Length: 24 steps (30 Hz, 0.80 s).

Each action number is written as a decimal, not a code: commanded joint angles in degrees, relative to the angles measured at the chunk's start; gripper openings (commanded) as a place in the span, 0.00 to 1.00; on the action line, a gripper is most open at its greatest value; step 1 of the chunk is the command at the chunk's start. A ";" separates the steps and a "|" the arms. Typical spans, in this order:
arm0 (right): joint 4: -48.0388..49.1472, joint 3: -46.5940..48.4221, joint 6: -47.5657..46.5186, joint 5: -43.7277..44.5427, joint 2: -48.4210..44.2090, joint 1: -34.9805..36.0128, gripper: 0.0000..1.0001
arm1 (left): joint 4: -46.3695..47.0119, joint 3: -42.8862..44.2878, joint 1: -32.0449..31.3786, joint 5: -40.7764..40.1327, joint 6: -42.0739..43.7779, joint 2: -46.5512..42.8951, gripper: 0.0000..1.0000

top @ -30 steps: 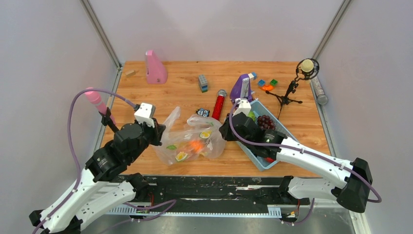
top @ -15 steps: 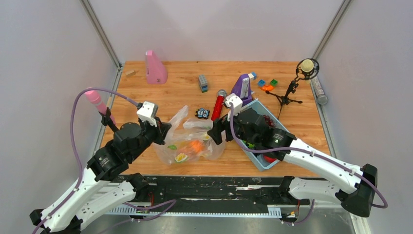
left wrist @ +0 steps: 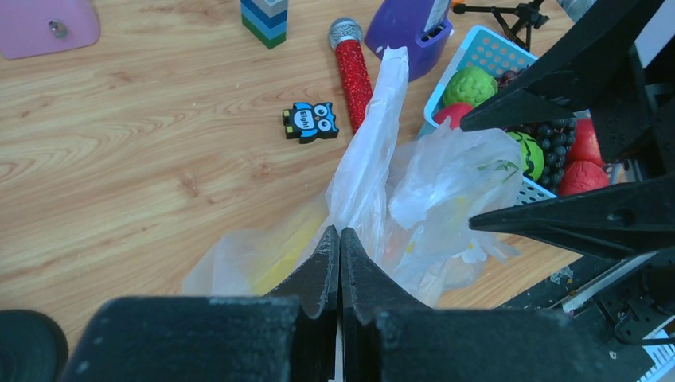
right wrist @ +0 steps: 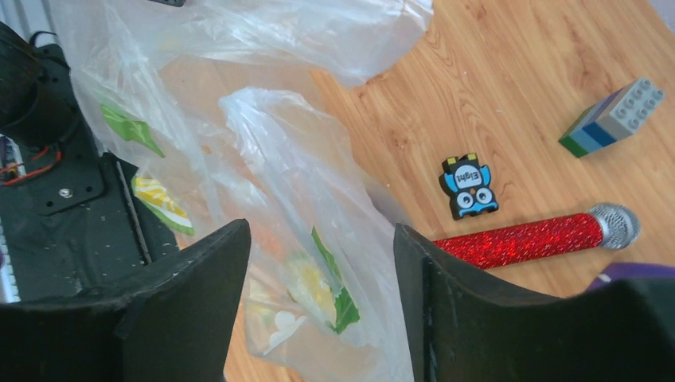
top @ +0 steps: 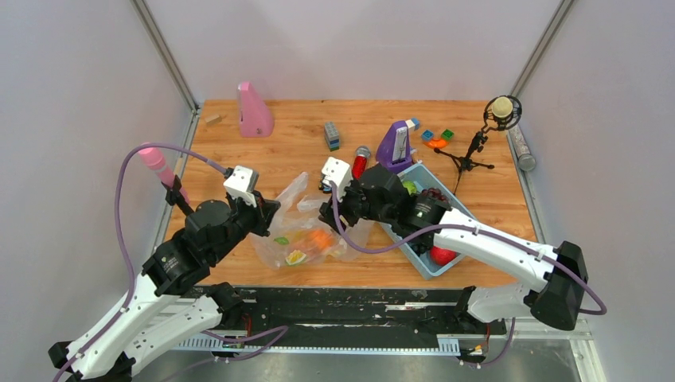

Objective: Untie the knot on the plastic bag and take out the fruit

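Observation:
The plastic bag (top: 306, 231) lies crumpled at the table's near middle, its neck loose in flaps; no knot shows. An orange fruit (top: 321, 238) shows through the film, and a yellow shape shows in the left wrist view (left wrist: 278, 255). My left gripper (top: 267, 213) is shut on the bag's left flap, with film pinched between the jaws (left wrist: 340, 235). My right gripper (top: 328, 211) is open just above the bag's right side. In the right wrist view a fold of the bag (right wrist: 271, 159) stands between its spread fingers (right wrist: 320, 231).
A blue tray (top: 419, 267) with grapes (top: 432, 196) and a red apple (top: 442, 255) sits right of the bag. A red glitter microphone (top: 358, 165), an owl tile (left wrist: 306, 121), a block stack (top: 331, 136), a purple metronome (top: 396, 143) and a pink one (top: 255, 113) lie behind.
My right arm has swung left from the tray's edge over the bag's right side, jaws open. My left gripper has stayed shut on the flap.

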 commanded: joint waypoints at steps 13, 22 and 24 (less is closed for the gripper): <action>5.11 2.48 4.21 8.57 3.75 0.23 0.00 | 2.09 1.44 -0.08 -1.31 2.28 -1.36 0.10; 7.46 0.87 7.48 5.24 0.68 0.19 0.00 | 2.25 4.42 -0.08 1.50 7.61 0.63 0.72; 7.89 0.67 7.44 5.24 0.33 0.24 0.00 | 1.89 5.79 -0.08 2.75 9.06 2.02 0.78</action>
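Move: The loose plastic neck of the tied bag bunches just off the right hand's open fingers, about 2 cm ahead, 1 cm left and 1 cm below. From that hand, an orange in the bag lies some 3 cm back, 2 cm left and 18 cm down. On the table, the owl block is roughly 12 cm ahead and 2 cm right, the red microphone 14 cm ahead and 10 cm right. The neck lies about 9 cm right of the left hand, 1 cm ahead and 4 cm lower. The bag's loose neck is caught by the right hand, which eases forward about 2.5 cm, slightly left and down, shutting its fingertips on the plastic, then lifts about 1.5 cm while turning a little clockwise. Only once those fingers are shut does the left hand, almost in place, open wide and let go of its strand, rising about 1 cm. ##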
